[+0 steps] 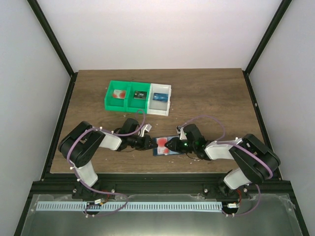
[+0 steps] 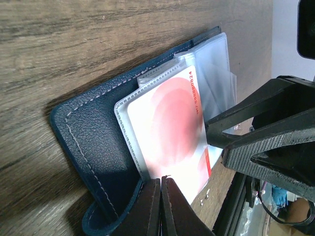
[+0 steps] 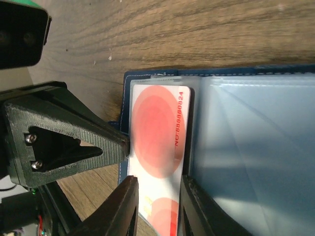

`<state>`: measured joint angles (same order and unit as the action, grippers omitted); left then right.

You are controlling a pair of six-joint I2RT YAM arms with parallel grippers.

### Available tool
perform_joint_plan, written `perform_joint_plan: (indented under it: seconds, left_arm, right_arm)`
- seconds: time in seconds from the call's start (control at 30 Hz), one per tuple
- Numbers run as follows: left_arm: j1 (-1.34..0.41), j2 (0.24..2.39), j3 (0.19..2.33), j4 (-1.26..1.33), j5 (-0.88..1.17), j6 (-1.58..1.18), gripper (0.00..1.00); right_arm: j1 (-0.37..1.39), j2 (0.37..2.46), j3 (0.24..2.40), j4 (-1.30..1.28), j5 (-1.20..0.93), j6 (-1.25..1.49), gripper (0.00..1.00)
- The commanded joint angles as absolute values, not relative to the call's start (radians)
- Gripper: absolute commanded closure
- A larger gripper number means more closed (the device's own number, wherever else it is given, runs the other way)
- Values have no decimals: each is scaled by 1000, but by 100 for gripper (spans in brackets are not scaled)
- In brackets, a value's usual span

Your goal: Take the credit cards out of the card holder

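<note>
The navy card holder (image 2: 93,142) lies open on the table near the front edge, between my two grippers (image 1: 158,152). A credit card (image 2: 167,128) with a big red spot sits in its clear pocket (image 3: 157,132). My left gripper (image 2: 161,183) is shut, its tips against the pocket's edge beside the card; I cannot tell whether it pinches the film. My right gripper (image 3: 157,184) comes in from the other side with its jaws a little apart. Both its fingertips are over the card's near end, and nothing is clamped between them. The pale blue pocket panel (image 3: 256,147) spreads to the right.
A green bin (image 1: 109,98) with two compartments and a white bin (image 1: 160,111) stand side by side at the back of the table, each with a small item inside. Black frame posts run along both table sides.
</note>
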<state>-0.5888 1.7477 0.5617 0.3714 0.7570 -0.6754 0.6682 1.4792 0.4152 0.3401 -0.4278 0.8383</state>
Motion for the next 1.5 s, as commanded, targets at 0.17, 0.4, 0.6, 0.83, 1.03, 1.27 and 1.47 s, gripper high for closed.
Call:
perform_joint_plan:
  seconds: [0.17, 0.4, 0.6, 0.83, 1.03, 1.27, 1.47]
  left_arm:
    - [-586, 1773, 551, 343, 713, -648, 96]
    - [-586, 1773, 552, 342, 713, -647, 97]
    - [-586, 1755, 559, 296, 666, -624, 97]
    - [-586, 1752, 566, 284, 657, -614, 98]
    - [-585, 1757, 560, 296, 664, -619, 98]
    - [-586, 1763, 570, 282, 658, -610, 98]
    - [-586, 1773, 572, 272, 642, -599, 99]
  right_arm:
    - [638, 1464, 376, 464, -501, 866, 81]
    - [635, 1482, 377, 461, -494, 880, 82]
    - [634, 1452, 401, 367, -416, 853, 78]
    - [633, 1520, 426, 373, -421, 850, 77]
    - [634, 1556, 429, 419, -472, 849, 79]
    - [633, 1539, 402, 472, -471, 872, 95]
    - [622, 1517, 367, 503, -482, 882, 100]
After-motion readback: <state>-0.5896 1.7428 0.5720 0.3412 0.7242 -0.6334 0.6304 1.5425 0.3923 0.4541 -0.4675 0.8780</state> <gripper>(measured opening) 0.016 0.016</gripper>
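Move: The red-and-white card lies in the holder between the two hands, its middle about 3 cm left of the right fingertips, level with them fore and aft and a centimetre or two lower. From the left hand that middle is about 3 cm to the right and 1 cm down. The clear sleeves spread some 4 cm to the right of the right hand and 2 cm below; the white tray stands roughly 25 cm ahead and 4 cm left of it. The card's right long edge is worked by the right hand: it lifts about 1 cm, sinks nearly 2 cm while creeping some 1 cm forward along the edge, then shuts its part-open fingers there, seeming to pinch the edge. The left fingers stay shut at the pocket's left side, steadying the holder, their squeeze rising. ##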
